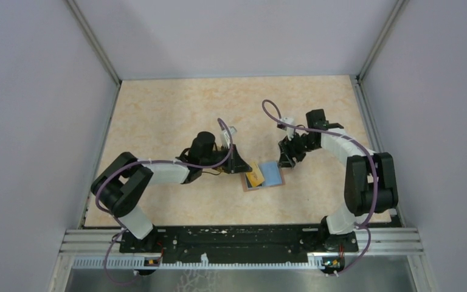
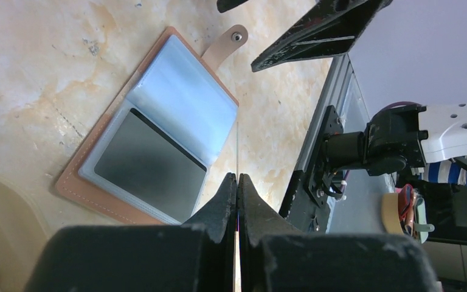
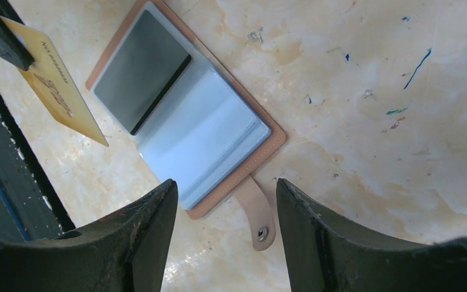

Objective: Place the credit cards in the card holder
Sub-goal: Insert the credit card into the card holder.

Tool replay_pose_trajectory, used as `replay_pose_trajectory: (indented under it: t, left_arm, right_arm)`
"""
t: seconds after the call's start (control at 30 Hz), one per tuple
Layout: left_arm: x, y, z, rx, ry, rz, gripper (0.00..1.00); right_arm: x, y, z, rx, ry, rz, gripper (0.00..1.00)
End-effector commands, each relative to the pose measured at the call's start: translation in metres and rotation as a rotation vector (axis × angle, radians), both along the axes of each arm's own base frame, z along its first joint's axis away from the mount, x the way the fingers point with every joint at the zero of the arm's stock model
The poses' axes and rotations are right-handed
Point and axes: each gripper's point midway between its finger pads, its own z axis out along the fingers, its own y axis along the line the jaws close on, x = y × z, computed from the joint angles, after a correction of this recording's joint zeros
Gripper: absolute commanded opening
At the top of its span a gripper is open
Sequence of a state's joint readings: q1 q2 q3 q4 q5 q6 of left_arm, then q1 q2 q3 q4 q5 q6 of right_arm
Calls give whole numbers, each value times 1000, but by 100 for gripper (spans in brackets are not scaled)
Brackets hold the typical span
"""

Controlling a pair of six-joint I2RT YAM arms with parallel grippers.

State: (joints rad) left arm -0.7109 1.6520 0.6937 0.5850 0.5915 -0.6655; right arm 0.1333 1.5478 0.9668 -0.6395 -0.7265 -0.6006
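The card holder (image 1: 267, 176) lies open on the table, reddish-brown outside and light blue inside (image 2: 176, 103) (image 3: 200, 134). A dark card (image 3: 140, 70) sits in one of its clear sleeves, and its snap strap (image 3: 258, 216) points away from the fold. My left gripper (image 1: 245, 168) (image 2: 238, 176) is shut on an orange-yellow credit card (image 1: 256, 177) (image 3: 58, 91), held over the holder's left half; its own camera sees the card edge-on (image 2: 237, 146). My right gripper (image 1: 289, 159) (image 3: 225, 188) hovers open over the strap, with nothing between its fingers.
Grey walls with aluminium posts surround the marbled table (image 1: 176, 115). The black base rail (image 1: 237, 237) runs along the near edge. A tape roll (image 2: 395, 210) lies beyond the table edge. A pale cream curved surface (image 2: 0, 231) fills the left wrist view's lower left corner.
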Motion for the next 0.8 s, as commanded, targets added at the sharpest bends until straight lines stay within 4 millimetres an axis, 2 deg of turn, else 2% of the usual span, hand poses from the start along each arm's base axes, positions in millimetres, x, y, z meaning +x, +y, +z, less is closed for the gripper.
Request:
replay_pose_trajectory:
  t: [0.0,0.27,0.4,0.47,0.6,0.63,0.7,0.77]
  left_arm:
    - [2,-8,3,-35,-7,-29,0]
    - [3,-8,-6,-12,13,-33,0]
    - [1,-8,-8,-12,13,-43,0]
    - [-6,-8,2,-47,-25,-83,0]
    - [-16,3,31,-100,-158,-121,0]
    - [-19,7,34,-88,-176,-129,0]
    - [-25,14,49,-76,-228,-143,0]
    - [-31,23,60,-53,-271,-150,0]
  right_arm:
    - [3,-2,-15,-24,40,-4,61]
    - [3,-2,-20,-29,57,3,61]
    - [7,-3,-13,-33,20,-1,60]
    - [14,-1,1,-21,-45,5,59]
    - [23,26,60,168,-217,82,57]
    - [24,36,72,235,-251,111,50]
    - [24,58,83,348,-257,142,26]
    - [19,84,76,387,-197,183,16]
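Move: The open card holder lies roughly 5 cm to the right and 3 cm ahead of the left hand, 9 cm below it; its left page, with the grey card already in, is only about 2 cm right, 3 cm ahead. The tray stands some 11 cm left and 10 cm ahead. From the right hand, the holder is about 7 cm left, level fore and aft, 6 cm below; the gold card held by the left hand is 9 cm left and 3 cm back. The gold card, still pinched in the left fingers, is lowered about 2 cm over the holder's left page, held there, then lifted roughly 4 cm and drawn back and slightly left. The open right hand likewise sinks about 2.5 cm and pauses, then rises some 6.5 cm, swinging left above the holder as its fingers close more than halfway on nothing and the wrist tilts. ##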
